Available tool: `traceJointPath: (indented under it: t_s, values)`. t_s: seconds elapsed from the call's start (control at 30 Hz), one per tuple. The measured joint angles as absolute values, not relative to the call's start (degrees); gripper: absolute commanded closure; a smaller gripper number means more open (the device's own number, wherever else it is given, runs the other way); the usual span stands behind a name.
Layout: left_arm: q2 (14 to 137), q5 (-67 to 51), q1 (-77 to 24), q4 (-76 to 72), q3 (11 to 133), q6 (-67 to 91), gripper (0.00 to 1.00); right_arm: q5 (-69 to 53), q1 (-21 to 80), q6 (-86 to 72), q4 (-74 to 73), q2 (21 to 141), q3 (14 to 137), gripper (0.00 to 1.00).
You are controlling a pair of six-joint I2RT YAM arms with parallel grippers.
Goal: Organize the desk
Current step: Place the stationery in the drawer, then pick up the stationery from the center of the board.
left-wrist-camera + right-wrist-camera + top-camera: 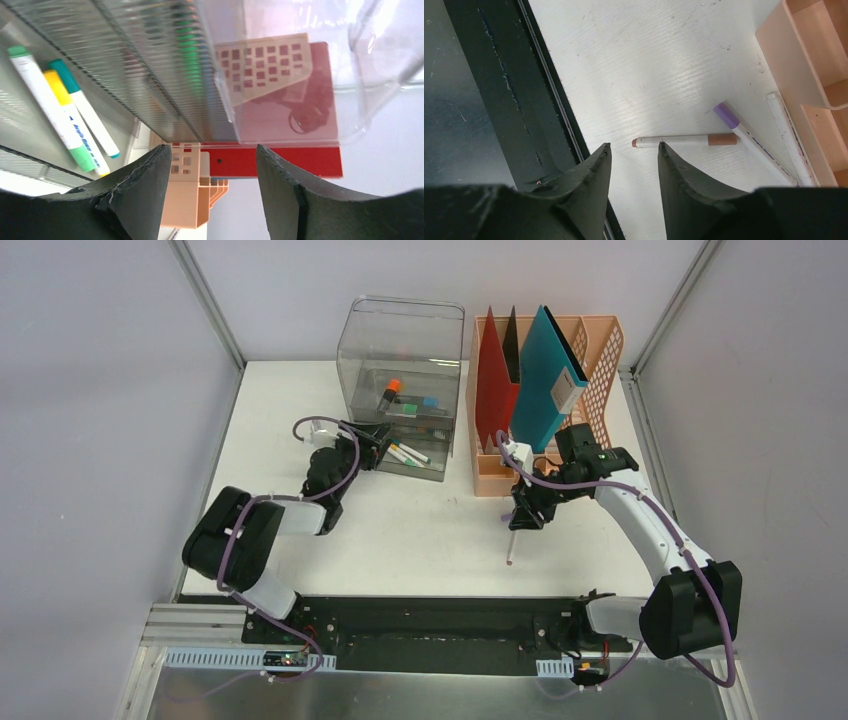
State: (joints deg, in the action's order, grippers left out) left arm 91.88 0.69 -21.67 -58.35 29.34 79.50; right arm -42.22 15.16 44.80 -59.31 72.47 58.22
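Note:
The white desk [420,530] carries a clear drawer box [400,350] and a peach file rack [590,370]. My left gripper [375,445] hovers at the box's pulled-out drawer [415,458]; in the left wrist view it [212,150] is open and empty, with green, yellow and teal markers [65,120] lying in the drawer to its left. My right gripper [525,515] is open well above the desk near the rack's front. In its wrist view a white marker with brown cap [684,141] lies just past the open gripper [634,146], at the right finger's tip.
A purple-capped marker [749,135] and a white pen [786,137] lie against the peach rack's base [794,55]. Red [495,380] and teal [545,380] folders stand in the rack. The desk's black front rail [489,100] runs just left of my right fingers.

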Motion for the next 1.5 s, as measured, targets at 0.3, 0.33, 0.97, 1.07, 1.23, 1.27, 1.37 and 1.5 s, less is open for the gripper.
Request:
traceJointPath:
  t_s: [0.3, 0.33, 0.97, 1.07, 1.23, 1.27, 1.37, 1.5]
  values:
    - [80.97, -4.84, -21.65, -55.22, 26.22, 69.6, 0.3, -42.17, 15.16, 44.8, -59.16, 72.49, 58.22, 0.59]
    - [79.79, -5.54, -21.65, -54.61, 26.11, 68.47, 0.29, -42.15, 15.16, 44.82, -59.13, 72.49, 58.19, 0.59]
    - [70.11, -21.19, -21.67, -51.07, 19.42, 55.55, 0.08, -38.87, 15.16, 44.82, -58.5, 72.51, 57.47, 0.6]
    - [72.53, -25.41, -21.67, -53.12, 19.44, 55.46, 0.05, -36.84, 15.14, 43.92, -57.89, 72.51, 57.43, 0.62]
    - [80.68, -31.64, -22.59, -57.84, 19.55, 56.82, 0.07, -32.03, 13.06, 39.48, -55.2, 73.32, 57.41, 0.64]
    - [82.46, -32.25, -23.4, -58.76, 19.7, 57.12, 0.08, -30.76, 12.16, 38.3, -54.46, 73.52, 57.41, 0.64]
    - [86.28, -33.21, -28.16, -59.31, 21.43, 56.82, 0.09, -26.74, 9.45, 34.92, -52.03, 73.78, 57.3, 0.64]
    - [87.9, -32.49, -37.6, -52.77, 27.81, 51.7, 0.11, -21.45, 6.5, 31.11, -48.82, 73.58, 57.01, 0.63]
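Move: The brown marker still on the table lies about 18 cm back and 28 cm to the right of the left hand, some 14 cm below it; three markers already in the open drawer lie about 13 cm beneath that hand, 4 cm to its right and 1 cm ahead. From the right hand, the purple marker is about 12 cm ahead and 2 cm right, the brown one 4 cm ahead and 1 cm left, and the white one 15 cm ahead and 2 cm right, all roughly 11 cm below. Towards the brown marker the left hand comes, empty, drawing back about 17 cm and right 13 cm away from the drawer, first rising some 5 cm, then sinking past its starting height, while turning clockwise about 50 degrees and opening wider. The right hand mostly waits, then swings right and forward off the brown marker, dipping slightly, turning clockwise and tipping its half-open fingers steeper, nearer the purple marker. ##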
